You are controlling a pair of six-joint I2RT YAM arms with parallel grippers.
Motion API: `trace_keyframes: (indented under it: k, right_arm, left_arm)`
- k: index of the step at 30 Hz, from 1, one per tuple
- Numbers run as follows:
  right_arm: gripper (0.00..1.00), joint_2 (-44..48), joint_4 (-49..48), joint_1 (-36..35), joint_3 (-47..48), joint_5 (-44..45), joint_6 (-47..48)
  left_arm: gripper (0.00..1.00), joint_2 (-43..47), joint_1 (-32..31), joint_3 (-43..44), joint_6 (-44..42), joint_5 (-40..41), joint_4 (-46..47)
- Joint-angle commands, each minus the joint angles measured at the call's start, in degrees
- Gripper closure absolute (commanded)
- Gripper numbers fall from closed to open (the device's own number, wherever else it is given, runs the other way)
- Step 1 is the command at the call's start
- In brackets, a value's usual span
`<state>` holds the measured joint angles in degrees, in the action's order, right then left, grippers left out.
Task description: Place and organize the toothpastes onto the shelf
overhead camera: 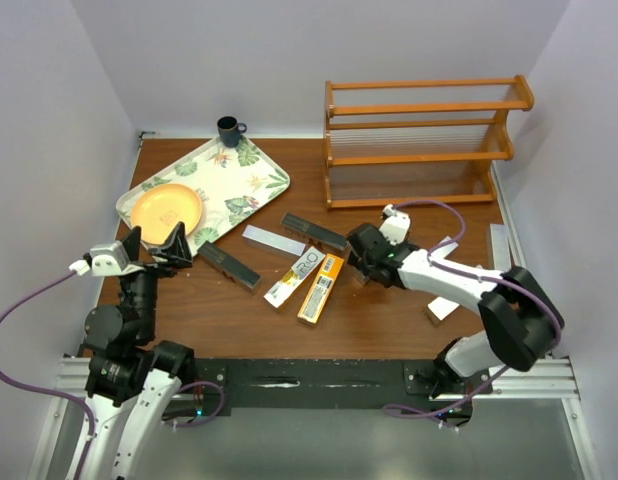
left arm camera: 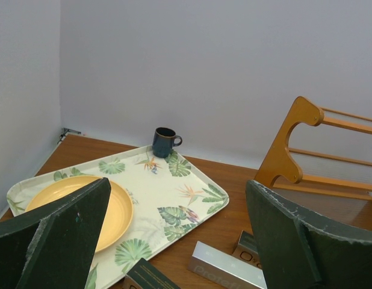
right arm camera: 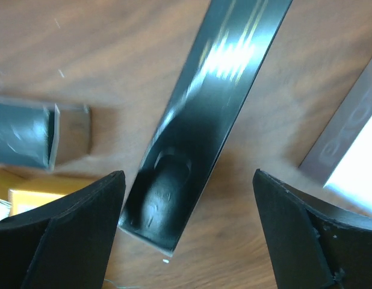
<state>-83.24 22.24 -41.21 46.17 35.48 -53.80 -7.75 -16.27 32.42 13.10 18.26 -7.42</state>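
Observation:
Several toothpastes lie loose on the table: a black box [overhead camera: 227,265], a silver one [overhead camera: 273,240], a second black one [overhead camera: 314,232], a white-and-orange one [overhead camera: 293,278] and an orange-yellow one [overhead camera: 321,288]. The empty orange-brown shelf [overhead camera: 419,140] stands at the far right. My right gripper [overhead camera: 361,255] hangs low over the near end of a third black box [right arm camera: 216,108]. It is open [right arm camera: 189,235], with the box end between its fingers and gaps on both sides. My left gripper [overhead camera: 154,250] is wide open [left arm camera: 180,241] and empty, near the tray's front edge.
A leaf-patterned tray [overhead camera: 244,185] at the far left carries a yellow plate [overhead camera: 167,208]. A dark mug [overhead camera: 229,130] stands behind it. More silver boxes lie at the right, one [overhead camera: 444,305] under my right arm and one [overhead camera: 499,247] by the table's edge.

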Motion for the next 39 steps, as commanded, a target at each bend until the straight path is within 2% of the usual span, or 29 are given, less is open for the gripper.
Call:
trace_keyframes:
  k: [1, 7, 15, 32, 39]
  right_arm:
    - [0.11, -3.5, 5.2, -7.5, 3.6, 12.7, -13.8]
    - [0.20, -9.7, 10.1, -10.7, 6.6, 17.9, -21.9]
    - [0.34, -12.6, 9.4, -11.1, 6.6, 21.2, -23.9]
    - [0.45, -17.8, 15.0, -11.1, 12.6, 24.9, -28.8]
    - [0.59, -18.5, 18.8, -11.2, 13.6, 25.5, -30.1]
  left_arm:
    - [0.00, -0.5, -0.3, 1.1, 0.8, 0.1, 0.8]
    - [0.00, -0.4, -0.3, 1.1, 0.8, 0.2, 0.7]
    - [0.00, -0.4, -0.4, 1.1, 0.8, 0.3, 0.7]
    - [0.00, -0.7, -0.8, 1.1, 0.7, 0.2, 0.8]
    - [0.00, -0.9, -0.9, 1.1, 0.7, 0.2, 0.8]
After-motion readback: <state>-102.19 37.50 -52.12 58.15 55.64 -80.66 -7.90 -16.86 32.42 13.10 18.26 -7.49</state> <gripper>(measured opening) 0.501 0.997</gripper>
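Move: The black toothpaste box nearest the right hand has its middle about 3 cm ahead, 2 cm right and 3 cm below, its near end reaching back to the left. A second black box lies 13 cm left of that middle and 3 cm farther out; the yellow box is some 6 cm back and 10 cm left of the hand, the white-topped Protefix box level and 13 cm right. From the idle left hand the target lies roughly 10 cm ahead, 42 cm right, 31 cm down. Back and left by about 3 cm while sinking some 2 cm, the right hand drops onto the near end of the black box, then eases forward again at that height. It turns clockwise to line up with the box, its left side dipping, as the fingers close from nearly wide to about half and pinch the box's long sides just in from the near end. ##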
